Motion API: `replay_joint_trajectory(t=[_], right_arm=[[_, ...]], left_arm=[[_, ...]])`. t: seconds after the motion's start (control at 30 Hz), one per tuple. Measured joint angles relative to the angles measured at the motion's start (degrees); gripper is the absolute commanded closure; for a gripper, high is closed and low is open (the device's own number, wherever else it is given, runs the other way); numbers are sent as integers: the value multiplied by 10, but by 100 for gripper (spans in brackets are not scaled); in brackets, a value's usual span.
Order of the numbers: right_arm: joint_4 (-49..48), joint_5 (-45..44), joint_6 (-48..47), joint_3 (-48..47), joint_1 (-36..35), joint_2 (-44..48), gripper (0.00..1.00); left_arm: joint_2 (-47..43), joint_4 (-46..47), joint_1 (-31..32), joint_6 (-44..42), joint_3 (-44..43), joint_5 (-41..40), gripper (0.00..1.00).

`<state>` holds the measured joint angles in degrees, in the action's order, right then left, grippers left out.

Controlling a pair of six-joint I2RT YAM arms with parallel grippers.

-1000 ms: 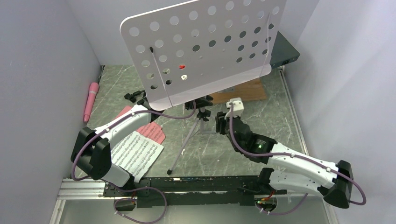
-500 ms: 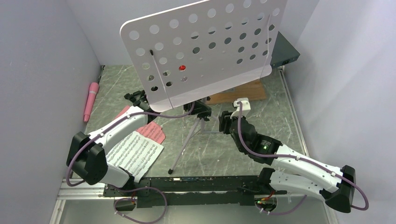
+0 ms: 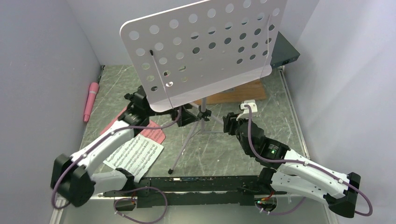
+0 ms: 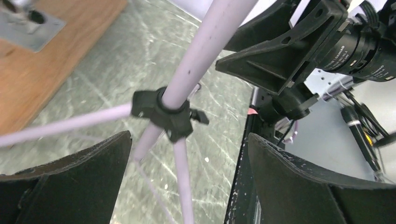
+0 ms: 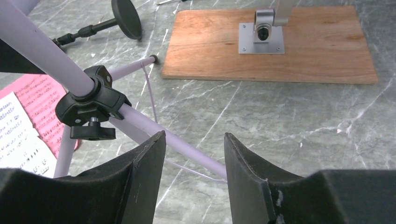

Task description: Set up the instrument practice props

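Note:
The lavender perforated music-stand desk (image 3: 201, 51) stands upright on its tripod (image 3: 187, 140). My left gripper (image 3: 186, 115) is open wide just left of the pole. In the left wrist view the pole's black collar (image 4: 168, 112) lies ahead of the left gripper (image 4: 189, 136), touching neither finger. My right gripper (image 3: 228, 125) is open to the pole's right. In the right wrist view a tripod leg (image 5: 140, 119) runs ahead of the right gripper (image 5: 194, 136). White sheets (image 3: 135, 154) and a pink sheet (image 3: 156, 133) lie at front left. The pink microphone (image 3: 90, 100) lies by the left wall. The black mic stand (image 5: 126, 17) lies on its side.
A wooden board (image 3: 238, 93) carrying a metal fitting (image 5: 262, 31) lies behind the tripod. A dark flat box (image 3: 285, 53) sits at the back right corner. Walls close in on both sides. The tripod's legs spread across the middle of the table.
My left gripper has opened wide and drawn back left from the tripod's collar. My right gripper has backed off to the right and opened slightly. The stand stays upright.

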<state>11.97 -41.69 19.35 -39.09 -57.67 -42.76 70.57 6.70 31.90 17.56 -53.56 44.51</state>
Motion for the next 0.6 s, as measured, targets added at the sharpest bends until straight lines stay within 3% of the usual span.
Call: replay_joint_trajectory(t=[0.3,0.47,0.6], right_arm=[[-5,2,-28,7,1,2,47],[-6,2,-38,18,1,15,46],[-6,2,-39,24,2,28,46]], left_arm=[[-203,-224,-70,-44,10,-129,0],[-192,-331,-95,-9,1,-260,1],[-138,-422,-159,95,5,-373,2]])
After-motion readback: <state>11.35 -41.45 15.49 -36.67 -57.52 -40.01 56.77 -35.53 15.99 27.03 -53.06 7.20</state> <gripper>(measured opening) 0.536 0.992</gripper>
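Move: The pink sheet music, apparently the next goal, lies on the table some 29 cm left of the left hand, 12 cm farther out and about 25 cm below. The white sheet overlapping it lies roughly 31 cm left and 3 cm out, also on the table; the stand's leg collar is about 6 cm right of this hand, 2 cm ahead and 6 cm lower. From the right hand, the pink sheet is around 45 cm left, 12 cm farther out and 22 cm down. Leftward, away from the music stand's pole, the left hand sweeps fast about 18 cm towards the sheet music, rising slightly at first and then dropping some 10 cm from that height as it edges forward. Its wrist swings counter-clockwise and tips down, so the fingers go from pointing right to pointing forward and down; they stay wide open and empty. ##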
